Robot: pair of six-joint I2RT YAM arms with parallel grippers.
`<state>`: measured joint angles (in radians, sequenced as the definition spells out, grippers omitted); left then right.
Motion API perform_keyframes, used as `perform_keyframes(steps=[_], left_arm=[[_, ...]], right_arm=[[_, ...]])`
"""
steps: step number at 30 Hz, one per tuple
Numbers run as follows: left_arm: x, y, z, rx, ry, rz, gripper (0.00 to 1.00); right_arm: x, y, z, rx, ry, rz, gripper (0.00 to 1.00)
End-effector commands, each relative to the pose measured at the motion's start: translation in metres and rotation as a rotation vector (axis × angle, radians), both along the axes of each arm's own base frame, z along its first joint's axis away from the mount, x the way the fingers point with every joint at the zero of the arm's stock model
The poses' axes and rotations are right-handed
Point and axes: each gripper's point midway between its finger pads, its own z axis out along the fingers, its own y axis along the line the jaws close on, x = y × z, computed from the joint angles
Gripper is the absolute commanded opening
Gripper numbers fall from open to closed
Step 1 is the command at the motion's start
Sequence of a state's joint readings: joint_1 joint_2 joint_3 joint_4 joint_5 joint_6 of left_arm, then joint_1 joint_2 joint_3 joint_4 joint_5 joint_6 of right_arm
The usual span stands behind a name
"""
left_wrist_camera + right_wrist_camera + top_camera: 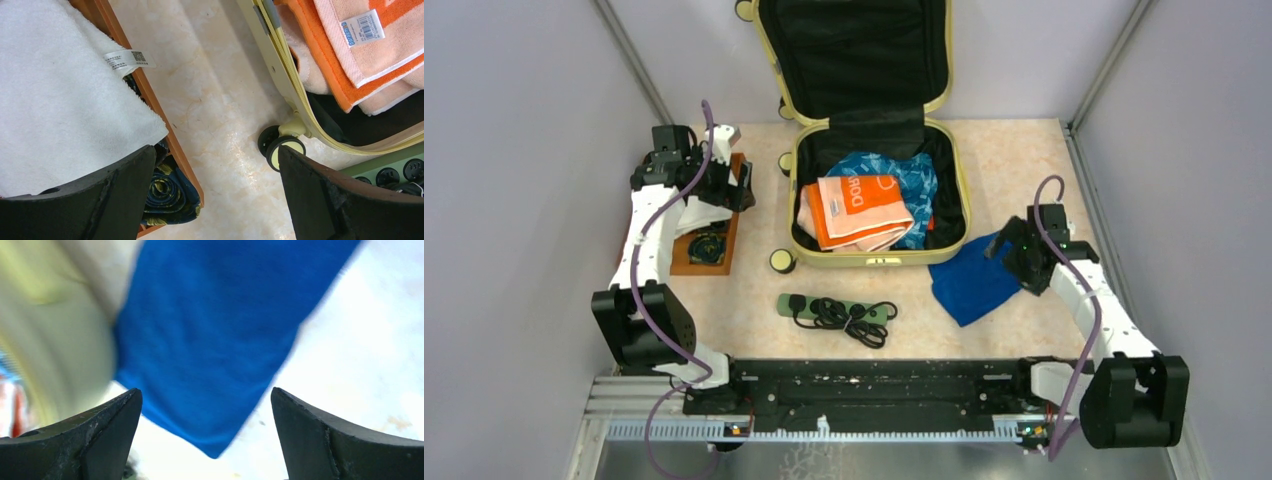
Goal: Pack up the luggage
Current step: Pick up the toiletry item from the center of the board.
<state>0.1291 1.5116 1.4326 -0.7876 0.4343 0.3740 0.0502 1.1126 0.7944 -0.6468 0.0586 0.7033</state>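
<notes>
The luggage (965,200) is a pale yellow suitcase lying open at the back centre, its black-lined lid propped up. Inside it lie a folded orange towel (856,208) and a blue patterned cloth (916,172). A plain blue cloth (969,282) lies on the table against the case's right front corner. My right gripper (1012,252) hovers open just above that cloth (210,330), nothing between its fingers (206,391). My left gripper (744,190) is open over bare table (215,150), between a wooden tray and the luggage's wheel (280,148).
The wooden tray (724,262) at the left holds a white towel (60,100) and a rolled dark patterned tie (170,192). A green power strip (834,305) with a coiled black cable lies in front of the luggage. Grey walls close in both sides.
</notes>
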Motion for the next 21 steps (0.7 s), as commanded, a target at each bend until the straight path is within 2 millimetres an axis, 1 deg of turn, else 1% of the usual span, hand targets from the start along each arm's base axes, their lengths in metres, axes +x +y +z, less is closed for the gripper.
perform_keyframes(steps=[1,2,3,5,7,9,11,15,18,21], left_arm=[[0.002,-0.002,0.023,-0.003,-0.060,-0.018,0.98],[0.002,-0.003,0.022,-0.005,-0.057,-0.019,0.98],[0.002,-0.003,0.021,-0.005,-0.056,-0.020,0.98],[0.000,-0.003,0.019,-0.006,-0.051,-0.023,0.98],[0.000,-0.004,0.016,-0.007,-0.051,-0.027,0.98],[-0.001,-0.004,0.013,-0.011,-0.047,-0.030,0.98],[-0.001,-0.005,0.010,-0.010,-0.042,-0.035,0.98],[-0.003,-0.004,0.008,-0.004,-0.039,-0.043,0.98],[-0.001,-0.003,0.006,0.004,-0.041,-0.042,0.98],[-0.001,-0.003,0.003,0.000,-0.033,-0.044,0.98]], right_arm=[[-0.014,-0.039,0.003,-0.039,-0.021,-0.120,0.99],[-0.013,-0.055,0.001,-0.036,-0.020,-0.175,0.99],[-0.013,-0.067,-0.002,-0.028,-0.020,-0.212,0.99],[-0.011,-0.084,-0.010,-0.023,-0.008,-0.276,0.99],[-0.007,-0.095,-0.016,-0.025,-0.004,-0.337,0.99],[0.003,-0.096,-0.023,0.011,-0.032,-0.371,0.99],[0.013,-0.090,-0.035,0.070,-0.031,-0.370,0.98],[0.021,-0.079,-0.062,0.147,0.029,-0.356,0.98],[0.026,-0.084,-0.071,0.133,0.030,-0.368,0.98],[0.032,-0.091,-0.079,0.115,0.031,-0.399,0.96]])
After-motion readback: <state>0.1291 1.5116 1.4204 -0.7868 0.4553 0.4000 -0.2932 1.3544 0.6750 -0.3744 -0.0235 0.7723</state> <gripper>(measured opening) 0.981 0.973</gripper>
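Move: Right below the right hand lies the blue cloth, its middle about 5 cm to the left, 1 cm back and some 10 cm down. The open suitcase's middle is about 33 cm left, 20 cm farther out and 5 cm lower than that hand; the power strip sits roughly 43 cm left, 11 cm back and 9 cm down. From the idle left hand the cloth is about 64 cm right, 15 cm back and 20 cm down. Sweeping rightward over the blue cloth, the wide-open right hand first dips back and down a little, travels about 8 cm right while turning some 20 degrees clockwise, then sinks about 5 cm more, easing slightly forward. It finishes low over the cloth's right-hand part, fingers still spread, no grip taken. ##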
